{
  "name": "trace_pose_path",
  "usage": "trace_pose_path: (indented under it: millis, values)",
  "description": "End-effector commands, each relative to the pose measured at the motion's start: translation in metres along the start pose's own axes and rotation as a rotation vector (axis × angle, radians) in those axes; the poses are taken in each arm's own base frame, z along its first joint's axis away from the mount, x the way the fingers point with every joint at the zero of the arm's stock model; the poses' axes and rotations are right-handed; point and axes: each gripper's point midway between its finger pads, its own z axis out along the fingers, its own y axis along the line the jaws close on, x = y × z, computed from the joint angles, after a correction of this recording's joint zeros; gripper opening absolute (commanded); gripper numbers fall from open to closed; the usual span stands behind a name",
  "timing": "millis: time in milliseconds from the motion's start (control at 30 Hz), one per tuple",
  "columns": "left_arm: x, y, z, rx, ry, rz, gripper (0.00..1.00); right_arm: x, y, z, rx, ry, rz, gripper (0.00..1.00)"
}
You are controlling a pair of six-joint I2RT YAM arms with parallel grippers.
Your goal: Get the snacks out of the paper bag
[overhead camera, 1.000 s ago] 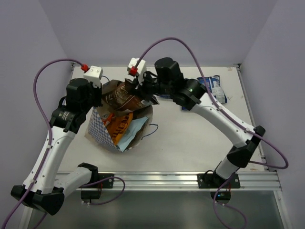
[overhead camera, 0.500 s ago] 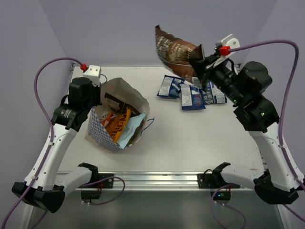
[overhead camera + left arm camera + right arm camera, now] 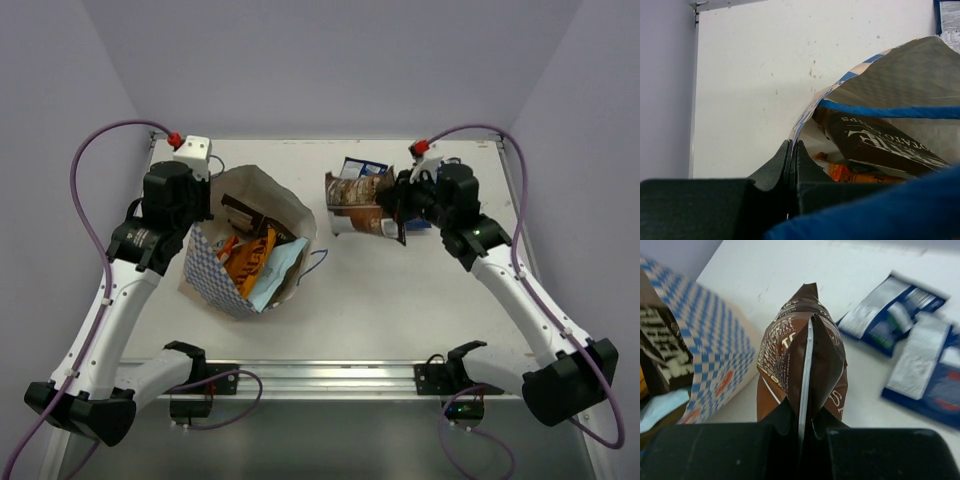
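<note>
The paper bag (image 3: 215, 270) lies left of centre with its mouth held up, and my left gripper (image 3: 207, 208) is shut on its far-left rim (image 3: 805, 117). A dark brown packet (image 3: 240, 212), orange packets (image 3: 250, 258) and a light blue one (image 3: 282, 266) still sit inside. In the left wrist view the dark brown packet (image 3: 875, 142) lies over an orange one (image 3: 847, 172). My right gripper (image 3: 398, 212) is shut on the sealed edge of another brown snack packet (image 3: 355, 205), well above the table right of the bag. The right wrist view has that packet (image 3: 800, 355) standing edge-on between the jaws.
Dark blue packets (image 3: 362, 168) lie on the table behind the held packet, and they also show to the right in the right wrist view (image 3: 890, 315) (image 3: 935, 375). A blue cord handle (image 3: 318, 268) trails from the bag's right side. Walls stand close on both sides.
My right arm pulled the brown packet out of the bag, swung it high to the right, then lowered it partway, still well above the table. The left arm and bag stayed put.
</note>
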Motion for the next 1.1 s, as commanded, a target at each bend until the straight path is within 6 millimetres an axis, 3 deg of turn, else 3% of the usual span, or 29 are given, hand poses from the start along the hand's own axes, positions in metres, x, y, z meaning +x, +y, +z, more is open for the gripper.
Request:
trace_pose_path:
  millis: [0, 67, 100, 133, 167, 200, 233, 300, 433, 467, 567, 600, 633, 767, 833, 867, 933, 967, 1033, 1067]
  values:
    - [-0.05, -0.001, -0.016, 0.022, -0.162, -0.031, 0.0, 0.004, 0.045, 0.004, -0.267, -0.041, 0.112, 0.0]
    - [-0.05, -0.004, -0.016, 0.04, -0.163, -0.027, 0.0, 0.031, 0.03, 0.016, -0.215, 0.01, 0.162, 0.12]
    - [-0.05, -0.005, -0.016, 0.046, -0.163, -0.024, 0.0, 0.038, 0.01, 0.021, -0.125, 0.01, 0.192, 0.22]
    - [-0.05, -0.006, -0.016, 0.052, -0.162, -0.023, 0.0, 0.053, -0.006, 0.024, -0.048, 0.049, 0.219, 0.41]
    - [-0.049, -0.009, -0.015, 0.066, -0.16, -0.018, 0.0, 0.06, -0.021, 0.026, 0.029, 0.072, 0.24, 0.49]
    - [-0.048, -0.009, -0.015, 0.07, -0.158, -0.014, 0.0, 0.059, -0.045, 0.024, 0.152, 0.062, 0.232, 0.55]
    - [-0.049, -0.01, -0.016, 0.073, -0.16, -0.013, 0.0, 0.056, -0.054, 0.018, 0.213, 0.08, 0.216, 0.65]
    - [-0.049, -0.011, -0.016, 0.083, -0.162, -0.009, 0.0, 0.042, -0.057, 0.01, 0.245, 0.077, 0.144, 0.71]
    - [-0.049, -0.012, -0.017, 0.085, -0.16, -0.009, 0.0, -0.02, -0.034, -0.009, 0.196, -0.023, 0.054, 0.9]
    - [-0.048, -0.011, -0.017, 0.085, -0.157, -0.008, 0.0, -0.029, -0.027, -0.012, 0.174, -0.031, 0.007, 0.9]
    - [-0.045, -0.011, -0.018, 0.082, -0.154, -0.006, 0.0, -0.058, 0.017, -0.014, 0.049, -0.063, -0.108, 0.9]
    - [-0.044, -0.011, -0.017, 0.082, -0.151, -0.004, 0.0, -0.058, 0.047, -0.012, -0.032, -0.059, -0.209, 0.9]
    - [-0.044, -0.011, -0.017, 0.082, -0.148, -0.003, 0.0, -0.066, 0.065, -0.008, -0.079, -0.06, -0.249, 0.9]
    - [-0.044, -0.013, -0.018, 0.097, -0.148, -0.005, 0.0, -0.055, 0.156, 0.005, -0.367, -0.006, -0.39, 0.9]
    - [-0.043, -0.013, -0.019, 0.096, -0.147, -0.005, 0.0, -0.06, 0.182, 0.01, -0.411, -0.008, -0.439, 0.9]
    - [-0.044, -0.013, -0.02, 0.096, -0.148, -0.005, 0.0, -0.046, 0.189, 0.028, -0.415, 0.032, -0.456, 0.9]
    - [-0.044, -0.012, -0.021, 0.096, -0.15, -0.006, 0.0, -0.041, 0.21, 0.038, -0.474, 0.044, -0.469, 0.9]
    - [-0.044, -0.013, -0.021, 0.1, -0.151, -0.006, 0.0, -0.024, 0.213, 0.055, -0.484, 0.09, -0.474, 0.9]
    - [-0.044, -0.014, -0.022, 0.103, -0.15, -0.007, 0.0, -0.014, 0.224, 0.065, -0.509, 0.119, -0.49, 0.89]
    - [-0.043, -0.014, -0.022, 0.104, -0.148, -0.008, 0.0, 0.003, 0.23, 0.077, -0.517, 0.158, -0.501, 0.89]
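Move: The right hand already holds the brown chips by one end; their spot on the open table lies about 27 cm below it, 5 cm back and 5 cm left. The open paper bag stands some 30 cm left of this hand and 5 cm back; a small navy snack lies 16 cm ahead and 8 cm left, down on the table. From the left hand, the landing spot is about 37 cm right, 3 cm back and 27 cm down. Right hand sinks 10 cm, releases the brown chips, then rises, sweeping about 25 cm left over the paper bag. ##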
